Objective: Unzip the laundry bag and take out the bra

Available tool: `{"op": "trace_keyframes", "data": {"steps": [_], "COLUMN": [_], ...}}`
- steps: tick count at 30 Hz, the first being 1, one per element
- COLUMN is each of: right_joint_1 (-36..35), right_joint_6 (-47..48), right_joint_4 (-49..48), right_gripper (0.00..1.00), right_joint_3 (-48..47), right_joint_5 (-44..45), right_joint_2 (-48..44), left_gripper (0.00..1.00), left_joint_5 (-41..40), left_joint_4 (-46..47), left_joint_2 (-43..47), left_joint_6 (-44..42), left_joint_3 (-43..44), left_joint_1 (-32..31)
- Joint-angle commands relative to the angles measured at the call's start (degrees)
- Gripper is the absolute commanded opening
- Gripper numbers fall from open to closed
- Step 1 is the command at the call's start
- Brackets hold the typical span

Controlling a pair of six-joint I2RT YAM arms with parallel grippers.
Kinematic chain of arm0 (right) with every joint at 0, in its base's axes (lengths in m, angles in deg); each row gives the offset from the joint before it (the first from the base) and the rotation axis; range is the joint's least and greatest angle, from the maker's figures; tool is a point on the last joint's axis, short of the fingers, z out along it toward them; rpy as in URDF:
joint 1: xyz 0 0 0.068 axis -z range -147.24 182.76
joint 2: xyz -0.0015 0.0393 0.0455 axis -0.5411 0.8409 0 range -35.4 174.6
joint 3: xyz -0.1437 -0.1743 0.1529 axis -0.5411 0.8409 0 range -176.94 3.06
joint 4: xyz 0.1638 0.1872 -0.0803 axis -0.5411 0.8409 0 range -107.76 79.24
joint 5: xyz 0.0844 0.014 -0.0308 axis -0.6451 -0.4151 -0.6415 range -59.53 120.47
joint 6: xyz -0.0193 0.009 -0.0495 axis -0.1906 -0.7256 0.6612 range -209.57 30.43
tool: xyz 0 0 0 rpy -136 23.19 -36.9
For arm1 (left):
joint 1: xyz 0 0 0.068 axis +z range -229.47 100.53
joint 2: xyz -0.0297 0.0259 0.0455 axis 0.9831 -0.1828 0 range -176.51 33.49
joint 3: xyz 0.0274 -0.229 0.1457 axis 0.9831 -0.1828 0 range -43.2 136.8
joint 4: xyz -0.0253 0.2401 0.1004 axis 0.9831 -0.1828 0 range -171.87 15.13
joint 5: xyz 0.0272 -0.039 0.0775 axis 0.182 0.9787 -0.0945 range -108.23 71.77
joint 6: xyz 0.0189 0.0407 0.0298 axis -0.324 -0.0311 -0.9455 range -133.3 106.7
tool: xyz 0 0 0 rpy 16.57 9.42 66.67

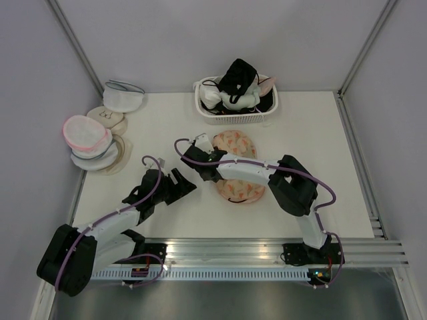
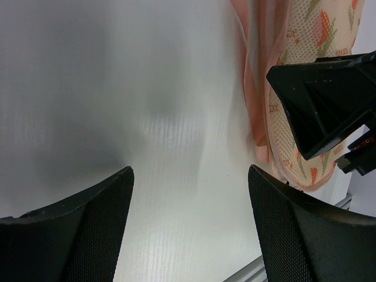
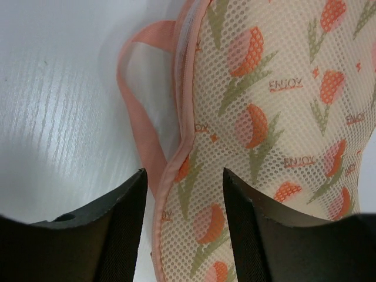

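The laundry bag (image 1: 235, 143) lies flat in the middle of the table, cream mesh with orange flowers and a peach zip edge, and the right arm crosses over its waist. My right gripper (image 1: 202, 168) is at the bag's left edge. In the right wrist view the right gripper (image 3: 185, 235) is open, its jaws astride the zip edging of the bag (image 3: 270, 117), beside a peach strap loop (image 3: 132, 100). My left gripper (image 1: 183, 183) hovers open just left of the bag. Its wrist view shows the left gripper (image 2: 191, 235) over bare table with the bag (image 2: 299, 35) at the right. The bra is hidden.
A white basket (image 1: 263, 117) with black and white garments stands at the back, just beyond the bag. Round mesh bags (image 1: 90, 137) are stacked at the far left, and another (image 1: 123, 97) lies behind them. A metal rail (image 1: 267, 245) runs along the near edge.
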Motion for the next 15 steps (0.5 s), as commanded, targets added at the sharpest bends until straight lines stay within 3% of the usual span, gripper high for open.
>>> {"op": "trace_keyframes", "data": {"steps": [1,7,11,15], "right_joint_1": [-0.29,-0.29,-0.47,-0.56], "right_joint_6": [-0.57,-1.28,-1.63,-1.63], "right_joint_4": [1.32,1.24,-0.34,-0.61], "right_gripper": [0.6,0.54,0.32,0.27], "right_joint_3": [0.09,1.66,3.69,3.95], "right_joint_5": [0.52,-0.61,-1.49,-1.5], "right_joint_2": [-1.32,1.49,1.15,1.06], "left_gripper": [0.82,0.83,0.83,0.83], "left_joint_5": [1.22,1.22,1.13,1.13], "left_joint_4": [2.38,2.47,2.47,2.64], "left_joint_2": [-0.59,-0.76,-0.94,-1.2], "left_joint_6": [1.38,1.21,1.21,1.03], "left_joint_3": [0.31,0.31,0.22,0.31], "left_joint_1": [0.29,0.38,0.38,0.38]}}
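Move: The bag's left edge with its zip is the right hand's mark: about 2 cm back, 2 cm to its right and 4 below. The bag's middle lies some 5 cm back and 9 right; its pink strap loop is about 4 ahead and 3 left, and the white basket roughly 20 ahead and 8 right. From the left hand, that edge is about 6 cm ahead and 10 right. Down and at the same time back and to the right, slowly at first and then quicker, the right hand drops about 2.5 cm onto the zipped left edge of the laundry bag, shifting about 1.5 cm each way across the table. Its fingers, pointing forward and down, narrow from a little over half open to roughly a quarter, coming in around the edge strip; they aren't shut yet. ##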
